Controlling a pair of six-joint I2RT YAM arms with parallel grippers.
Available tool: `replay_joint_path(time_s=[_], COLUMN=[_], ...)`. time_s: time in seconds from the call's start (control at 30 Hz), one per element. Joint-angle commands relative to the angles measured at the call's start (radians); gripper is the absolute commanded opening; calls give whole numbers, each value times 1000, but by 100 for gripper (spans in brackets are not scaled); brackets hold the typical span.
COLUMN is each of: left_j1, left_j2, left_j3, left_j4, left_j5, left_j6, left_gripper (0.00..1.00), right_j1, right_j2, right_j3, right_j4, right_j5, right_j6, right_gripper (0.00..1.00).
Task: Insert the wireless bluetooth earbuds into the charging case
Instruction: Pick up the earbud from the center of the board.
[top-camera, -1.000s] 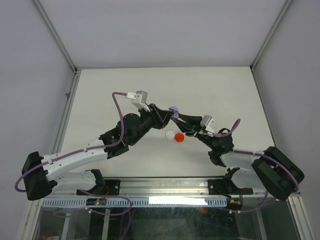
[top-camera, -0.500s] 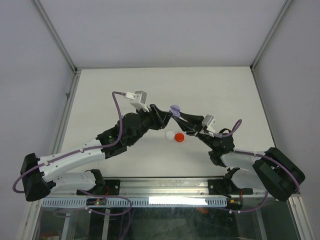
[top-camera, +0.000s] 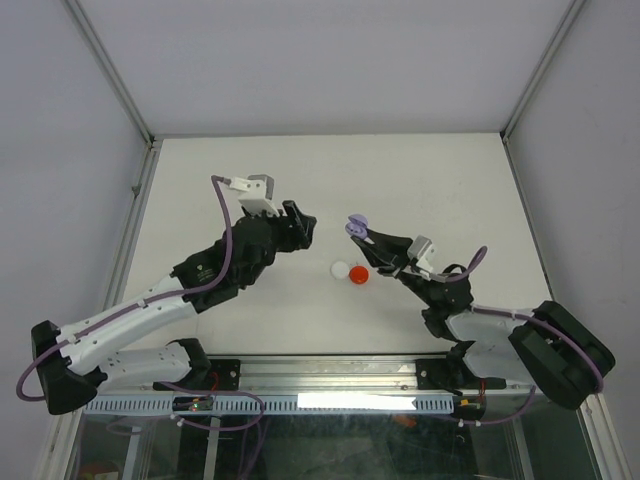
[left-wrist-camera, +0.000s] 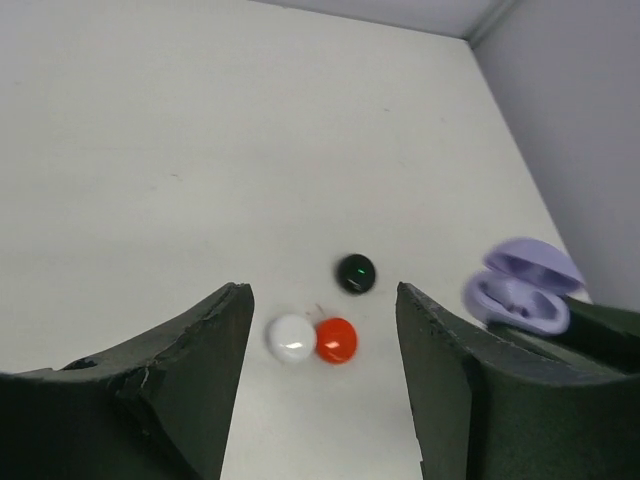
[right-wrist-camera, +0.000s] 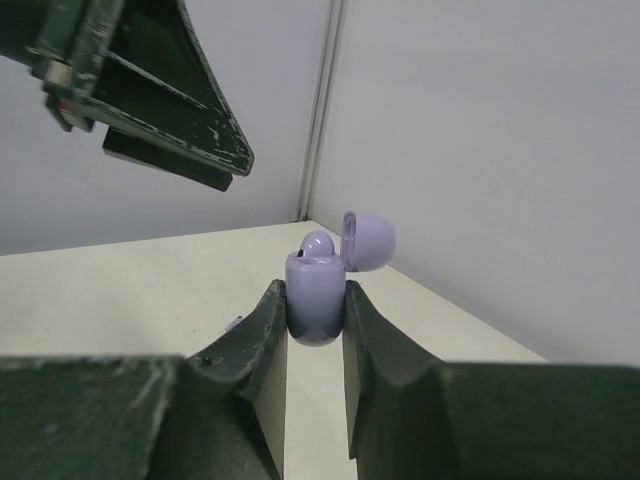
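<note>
My right gripper (right-wrist-camera: 315, 300) is shut on a lilac charging case (right-wrist-camera: 316, 295), held above the table with its lid (right-wrist-camera: 368, 240) flipped open. One lilac earbud (right-wrist-camera: 318, 243) sits in the case, its rounded top standing proud of the rim. In the top view the case (top-camera: 354, 226) is at the tip of the right gripper (top-camera: 362, 233), and my left gripper (top-camera: 300, 222) hangs apart to its left. The left gripper (left-wrist-camera: 320, 295) is open with nothing between its fingers. The case (left-wrist-camera: 520, 290) shows blurred at the right of the left wrist view.
A round white case (left-wrist-camera: 291, 337) and a round red case (left-wrist-camera: 336, 340) lie touching on the table, with a round black case (left-wrist-camera: 355, 273) just beyond them. The white (top-camera: 340, 269) and red (top-camera: 359, 275) ones lie between the arms. A small lilac bit (right-wrist-camera: 232, 322) lies on the table.
The left gripper has opened and drawn back to the left, away from the lilac case. The right gripper keeps its hold on the case, which has shifted slightly to the right.
</note>
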Motion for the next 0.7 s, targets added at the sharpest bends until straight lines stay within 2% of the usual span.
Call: replay_joint_path(time_s=[0.0,0.17,0.33,0.53,0.67], left_j1=[149,334,495,626,701], left_j2=[40,134,249,416,551], left_j3=[41,50,79,161,215], left_j4=[-135,-200,-245,-303,-325], left_j5=[38,165,205,226,306], left_j6=[62,119,200,274,312], left_gripper=[61,62,62,61,58], right_j1=[-5,-4,-4,-5,-4], right_j2=[-51,-128,-180,-220,-265], right_j3=[-32,-62,-90,-114,-117], right_j4=[97,-5,-61,-91,-147], right_j5=[25,25,25,39,50], right_j6=[-34,-63,-77,-95,-116], right_gripper=[0,0,0,0,0])
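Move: The lone lilac earbud lies on the board about 14 cm ahead of the left hand, 17 cm to its left and some 27 cm below. The open lilac case, held in the right fingers, is level with the left hand and about 12 cm to its right. On the board, the white case stands 4 cm ahead and 8 cm right, the red case 3 cm ahead and 12 cm right. From the right hand the earbud is roughly 14 cm ahead, 28 cm left and 26 cm down. Leftward and down in one quick sweep, with a smaller reach forward, the left hand leaves the held case and travels about 25 cm in all towards the lilac earbud. Its wrist tips the fingers down and rolls its left side up, some 30 degrees each, the already open fingers staying apart. The right hand keeps its grip on the case while easing a few centimetres right, back and down. ##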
